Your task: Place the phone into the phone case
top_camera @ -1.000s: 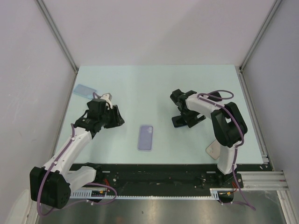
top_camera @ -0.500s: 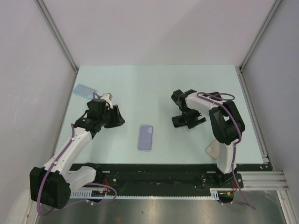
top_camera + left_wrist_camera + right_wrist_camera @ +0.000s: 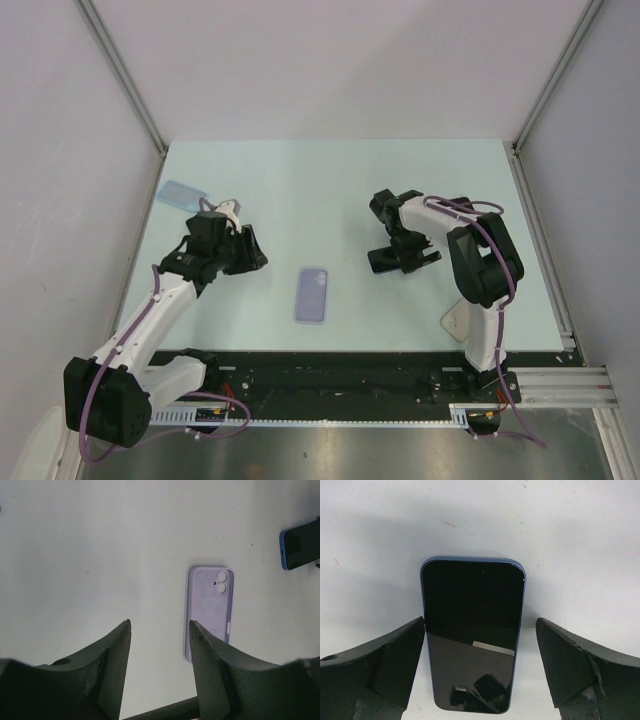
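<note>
The phone [image 3: 472, 630] is dark with a blue rim and lies screen up on the table. My right gripper [image 3: 480, 622] is open and low over it, one finger on each long side. The left finger sits close to the phone's edge and the right finger stands apart. From the top view the phone [image 3: 378, 262] pokes out left of the right gripper [image 3: 398, 258]. The lilac phone case [image 3: 312, 294] lies flat mid-table with its open side up. My left gripper [image 3: 250, 255] hovers left of the case [image 3: 210, 607], open [image 3: 160, 625] and holding nothing.
A light blue case [image 3: 182, 194] lies at the far left of the table. A beige case [image 3: 455, 322] rests by the right arm's base. The grey walls close in on both sides of the pale green table [image 3: 330, 190].
My right gripper has moved slightly down and settled over the phone. The left arm, the phone and the lilac case have not moved.
</note>
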`<state>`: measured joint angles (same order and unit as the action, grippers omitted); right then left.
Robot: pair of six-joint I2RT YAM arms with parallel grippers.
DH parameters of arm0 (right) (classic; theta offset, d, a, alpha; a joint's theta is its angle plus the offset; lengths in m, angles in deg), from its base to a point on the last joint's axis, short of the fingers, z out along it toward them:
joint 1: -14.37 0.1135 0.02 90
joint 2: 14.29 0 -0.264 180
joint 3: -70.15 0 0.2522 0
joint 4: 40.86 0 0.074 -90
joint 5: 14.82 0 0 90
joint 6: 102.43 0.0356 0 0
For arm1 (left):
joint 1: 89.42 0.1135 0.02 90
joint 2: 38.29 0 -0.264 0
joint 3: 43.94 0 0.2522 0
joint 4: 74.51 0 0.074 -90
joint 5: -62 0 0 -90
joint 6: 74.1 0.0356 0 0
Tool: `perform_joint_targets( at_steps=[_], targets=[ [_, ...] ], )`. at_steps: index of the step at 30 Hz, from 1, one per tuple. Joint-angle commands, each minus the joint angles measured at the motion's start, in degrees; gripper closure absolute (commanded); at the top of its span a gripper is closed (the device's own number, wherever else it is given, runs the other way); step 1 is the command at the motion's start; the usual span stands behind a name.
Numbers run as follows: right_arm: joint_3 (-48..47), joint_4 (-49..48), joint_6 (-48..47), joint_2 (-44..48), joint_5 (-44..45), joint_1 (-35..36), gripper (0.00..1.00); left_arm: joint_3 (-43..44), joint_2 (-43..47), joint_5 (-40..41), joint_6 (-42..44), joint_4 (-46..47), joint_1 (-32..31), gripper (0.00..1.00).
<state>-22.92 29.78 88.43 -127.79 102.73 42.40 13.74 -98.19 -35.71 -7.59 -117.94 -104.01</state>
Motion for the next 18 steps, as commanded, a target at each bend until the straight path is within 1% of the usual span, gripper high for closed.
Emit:
perform_joint_targets(
  at_steps=[1, 6, 9, 11, 12, 13, 15, 17, 18],
  targets=[
    [-1.8, 0.5, 2.0, -2.0, -0.7, -0.3, 0.05, 0.4, 0.0, -0.5, 0.5, 1.9, 0.4, 0.45],
    [-3.3, 3.1, 0.5, -3.7, -1.4, -0.3, 0.11, 0.4, 0.2, -0.3, 0.5, 1.8, 0.4, 0.45],
    [-3.3, 2.9, -2.9, -3.8, -1.1, -0.3, 0.20, 0.4, 0.4, -0.2, 0.5, 1.8, 0.4, 0.45],
    [-3.2, 2.1, -7.2, -3.4, 0.2, -0.2, 0.25, 0.4, 0.4, -0.2, 0.5, 1.7, 0.4, 0.45],
    [-3.1, 1.4, -9.3, -3.2, 0.7, 0.0, 0.31, 0.3, 0.5, -0.2, 0.5, 1.6, 0.4, 0.45],
    [-3.1, 0.7, -11.6, -3.1, 1.4, 0.1, 0.34, 0.4, 0.6, -0.2, 0.5, 1.7, 0.4, 0.45],
    [-3.1, -0.1, -17.3, -2.4, 3.9, 0.6, 0.37, 0.4, 0.7, -0.1, 0.5, 1.7, 0.4, 0.45],
    [-2.3, -2.6, -24.1, -1.0, 6.6, 1.8, 0.37, 0.2, 0.7, -0.1, 0.3, 1.7, 0.4, 0.45],
    [-1.6, -3.3, -25.9, -0.4, 7.4, 2.2, 0.38, 0.1, 0.7, -0.1, 0.2, 1.7, 0.4, 0.45]
  ],
)
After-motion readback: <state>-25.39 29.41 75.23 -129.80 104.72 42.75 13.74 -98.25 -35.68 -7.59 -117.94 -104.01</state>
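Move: The phone lies flat between the right hand's open fingers, its long axis nearly left-right, its middle about 3 cm to the hand's left, level fore-and-aft and about 1 cm below. From that hand the lilac phone case is some 25 cm left and 10 cm back, the black slab about 9 cm right and 13 cm ahead. From the idle left hand the phone lies roughly 34 cm right, 7 cm ahead and 12 cm lower. The right fingers close by about a quarter of their range until both pads pinch the phone's long edges, nearer its right end. The hand stays low and hardly travels, easing under 1 cm back and then forward again, while the wrist turns counter-clockwise, about 10 degrees, with the phone between the fingers. ##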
